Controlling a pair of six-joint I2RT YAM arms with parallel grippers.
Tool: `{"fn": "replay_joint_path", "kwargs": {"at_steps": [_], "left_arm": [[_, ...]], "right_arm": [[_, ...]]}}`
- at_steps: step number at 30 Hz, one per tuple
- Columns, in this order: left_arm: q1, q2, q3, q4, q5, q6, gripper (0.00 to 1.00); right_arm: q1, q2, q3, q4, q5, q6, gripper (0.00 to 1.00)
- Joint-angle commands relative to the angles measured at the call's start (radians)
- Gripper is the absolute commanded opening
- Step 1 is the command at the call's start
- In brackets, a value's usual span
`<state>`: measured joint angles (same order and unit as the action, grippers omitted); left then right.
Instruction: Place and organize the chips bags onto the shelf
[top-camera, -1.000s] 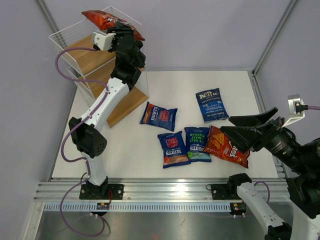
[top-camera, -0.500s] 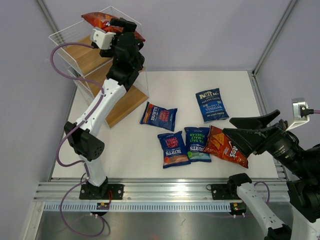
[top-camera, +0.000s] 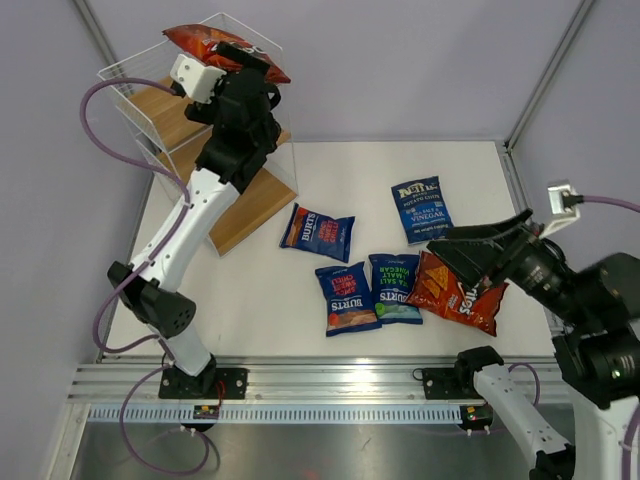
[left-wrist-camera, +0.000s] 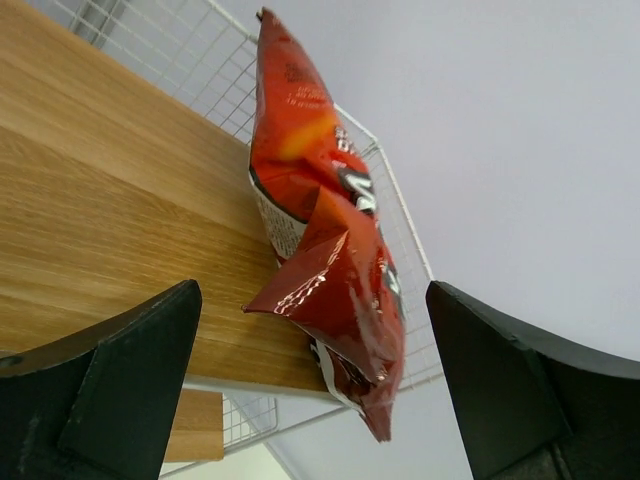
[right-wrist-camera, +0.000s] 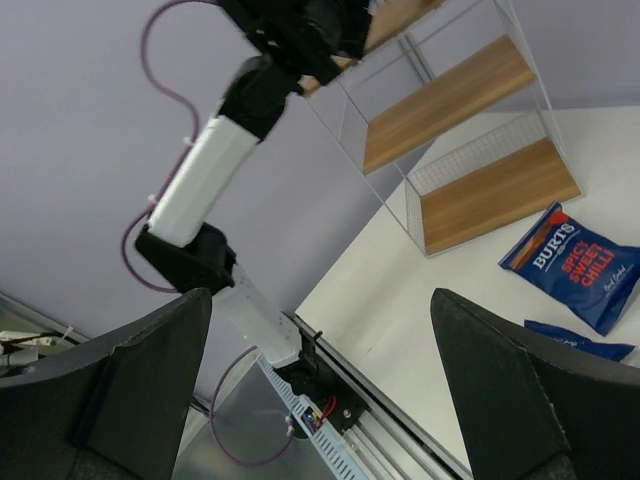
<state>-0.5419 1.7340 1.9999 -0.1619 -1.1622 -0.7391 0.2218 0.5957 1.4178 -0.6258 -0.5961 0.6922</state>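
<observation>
A red Doritos bag (top-camera: 215, 42) (left-wrist-camera: 320, 230) lies on the top board of the white wire shelf (top-camera: 165, 105) (left-wrist-camera: 100, 200), its near end hanging over the board's edge. My left gripper (top-camera: 245, 60) (left-wrist-camera: 310, 300) stands open just in front of it, fingers on either side and apart from the bag. On the table lie a second red Doritos bag (top-camera: 458, 293), a Kettle bag (top-camera: 424, 209) and three dark blue bags (top-camera: 318, 232) (top-camera: 346, 298) (top-camera: 394, 288). My right gripper (top-camera: 440, 250) (right-wrist-camera: 320, 300) hovers open and empty above the red table bag.
The shelf's lower wooden boards (right-wrist-camera: 470, 110) hold nothing that I can see. The left arm (right-wrist-camera: 215, 170) reaches up along the shelf's front. A Burts bag (right-wrist-camera: 575, 265) lies just right of the shelf's foot. A metal rail (top-camera: 320, 385) runs along the near table edge.
The left gripper opened and let go of the red bag, which now rests on the top board. The right gripper barely moved, staying over the bags on the table.
</observation>
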Motion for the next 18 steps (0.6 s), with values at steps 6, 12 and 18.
{"fn": "replay_joint_path", "kwargs": {"at_steps": [6, 12, 18], "left_arm": [[-0.013, -0.2, -0.078, 0.128, 0.139, 0.098, 0.99], [-0.065, -0.411, -0.234, -0.027, 0.468, 0.098, 0.99], [-0.147, -0.732, -0.771, -0.075, 0.889, 0.029, 0.99]], "right_arm": [[0.007, 0.2, -0.275, 0.101, -0.004, -0.082, 0.99], [0.008, 0.289, -0.416, 0.144, 0.216, -0.129, 1.0], [0.005, 0.368, -0.503, 0.143, 0.483, -0.069, 1.0]]}}
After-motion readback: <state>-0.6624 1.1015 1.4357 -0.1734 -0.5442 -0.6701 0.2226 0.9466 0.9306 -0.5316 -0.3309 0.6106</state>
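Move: The blue bag at the far right of the table lies about 35 cm ahead of my right hand, 8 cm to its right and some 47 cm below. Nearer and equally low, the green-lettered malt vinegar bag is 12 cm ahead, hardly to the left, and the table Doritos bag 11 cm ahead and 14 cm to the right. From my left hand the far blue bag is level fore-and-aft, about 46 cm right and 47 cm down; the shelved Doritos bag sits 10 cm ahead, barely left, slightly below. I swoop my open right hand down some 25 cm and about 17 cm forward, over the malt vinegar bag towards the far blue bag, tipping the fingers down nearly 40 degrees and turning a little clockwise, touching nothing yet. My left hand, still open, backs away from the shelved Doritos bag, rising and then dipping again, and swings clockwise and to the right. ##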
